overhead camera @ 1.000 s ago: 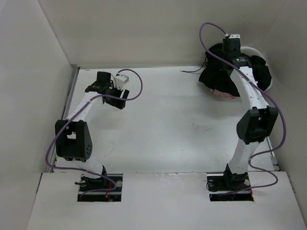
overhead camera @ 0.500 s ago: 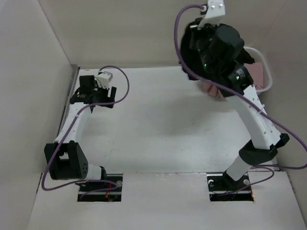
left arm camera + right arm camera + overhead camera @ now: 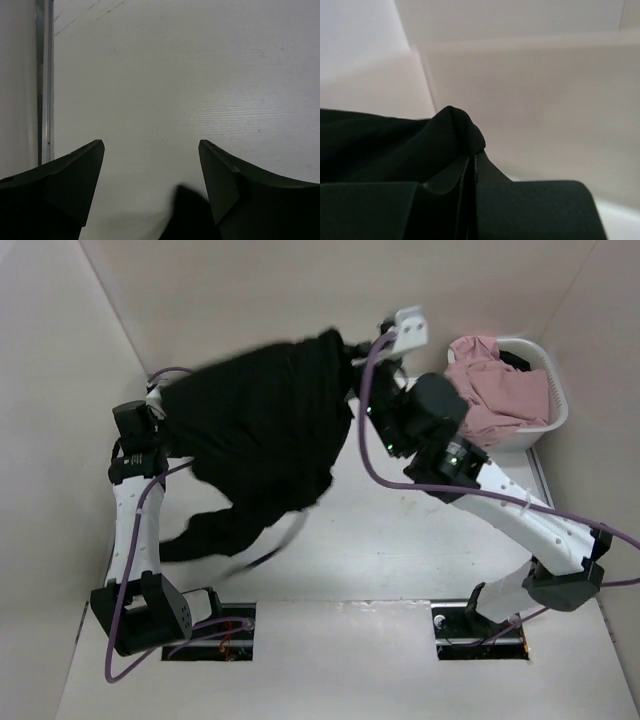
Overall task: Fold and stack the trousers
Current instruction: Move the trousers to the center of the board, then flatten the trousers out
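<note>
The black trousers (image 3: pixel 260 430) hang spread in the air over the left half of the table, legs trailing down toward the near left. My right gripper (image 3: pixel 470 159) is shut on a fold of the trousers (image 3: pixel 395 145) at their upper right corner, raised high above the table. At the far left edge, my left gripper (image 3: pixel 150 145) is open over the bare table (image 3: pixel 175 75), nothing between its fingers. A dark shape (image 3: pixel 187 215) shows low between them; I cannot tell whether it is cloth or shadow.
A white basket (image 3: pixel 552 415) holding pink clothing (image 3: pixel 490 390) stands at the back right corner. A metal strip (image 3: pixel 44 75) runs along the table's left edge beside the wall. Walls close in the table at the left, back and right.
My right arm has lifted the trousers out of the basket and swung them left across the table. The left arm has drawn back to the left edge, jaws opening wider.
</note>
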Available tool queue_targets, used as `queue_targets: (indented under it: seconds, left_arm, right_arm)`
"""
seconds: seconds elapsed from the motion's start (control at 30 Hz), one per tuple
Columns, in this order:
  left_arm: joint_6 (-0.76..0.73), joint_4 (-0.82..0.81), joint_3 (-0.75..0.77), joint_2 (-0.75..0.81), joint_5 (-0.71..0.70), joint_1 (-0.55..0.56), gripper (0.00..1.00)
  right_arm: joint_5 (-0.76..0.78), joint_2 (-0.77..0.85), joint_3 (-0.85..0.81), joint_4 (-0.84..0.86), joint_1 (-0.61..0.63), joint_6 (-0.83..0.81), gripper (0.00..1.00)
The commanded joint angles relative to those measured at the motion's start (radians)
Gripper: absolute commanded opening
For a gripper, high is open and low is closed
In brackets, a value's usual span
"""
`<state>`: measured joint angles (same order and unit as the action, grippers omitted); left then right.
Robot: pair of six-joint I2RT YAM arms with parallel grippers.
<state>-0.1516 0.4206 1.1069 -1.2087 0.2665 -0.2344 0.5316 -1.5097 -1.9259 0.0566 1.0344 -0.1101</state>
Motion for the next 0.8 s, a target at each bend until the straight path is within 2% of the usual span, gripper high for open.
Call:
queue_targets:
  seconds: [0.0,0.07,0.1,0.17,0.27,0.33,0.47,0.6,0.77]
  left_arm:
    - [0.011,-0.037,0.056,-0.008,0.027,-0.010,0.77]
    - [-0.005,-0.032,0.064,-0.029,0.017,-0.013,0.77]
    - [-0.015,-0.031,0.067,-0.040,0.013,-0.018,0.77]
    - [-0.041,-0.028,0.068,-0.057,-0.004,-0.024,0.76]
    - [-0.113,0.000,0.068,-0.074,-0.047,-0.027,0.76]
    - [-0.195,0.046,0.064,-0.074,-0.075,-0.023,0.76]
    - [-0.334,0.173,0.012,-0.046,-0.076,-0.021,0.77]
    - [-0.350,0.315,-0.074,-0.040,0.028,0.039,0.74]
    - [-0.250,0.301,-0.172,-0.058,0.117,0.181,0.73]
  right_arm:
    - [0.142,0.081,0.296,-0.058,-0.067,0.333,0.10]
    - [0.143,0.146,0.480,-0.131,-0.136,0.481,0.20]
    - [0.140,0.185,0.586,-0.179,-0.197,0.568,0.33]
    - [0.096,0.241,0.761,-0.283,-0.359,0.720,0.71]
    - [-0.104,0.284,0.890,-0.426,-0.613,0.803,0.93]
    - [-0.185,0.347,0.936,-0.422,-0.675,0.770,1.00]
    - [-0.303,0.433,0.995,-0.415,-0.568,0.742,1.00]
    - [-0.351,0.462,1.085,-0.506,-0.413,0.916,1.00]
    - [-0.403,0.542,1.251,-0.531,-0.201,1.150,1.00]
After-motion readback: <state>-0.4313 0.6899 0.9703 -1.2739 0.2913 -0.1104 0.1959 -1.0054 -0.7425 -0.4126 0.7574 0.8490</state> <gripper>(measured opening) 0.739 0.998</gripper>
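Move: The trousers hang in the air from the right fingers, their middle some 15 cm to the left of that hand, level with it fore and aft, and about 27 cm below. The board's centre, where they are bound, is almost straight under the right hand, roughly 58 cm down. The basket stands about 20 cm ahead, 39 cm right and 50 cm below. From the left hand, the trousers' middle is some 9 cm back, 20 cm right and 6 cm up. The trousers, already in mid-fling, are let go as the right hand whips down about 45 cm and out to its right, its fingers opening wide. It then swings back left and towards the base, tipping about 70 degrees to point down above the cloth's right edge. The open left hand sinks about 12 cm, drawing back and right over the cloth's left part. ##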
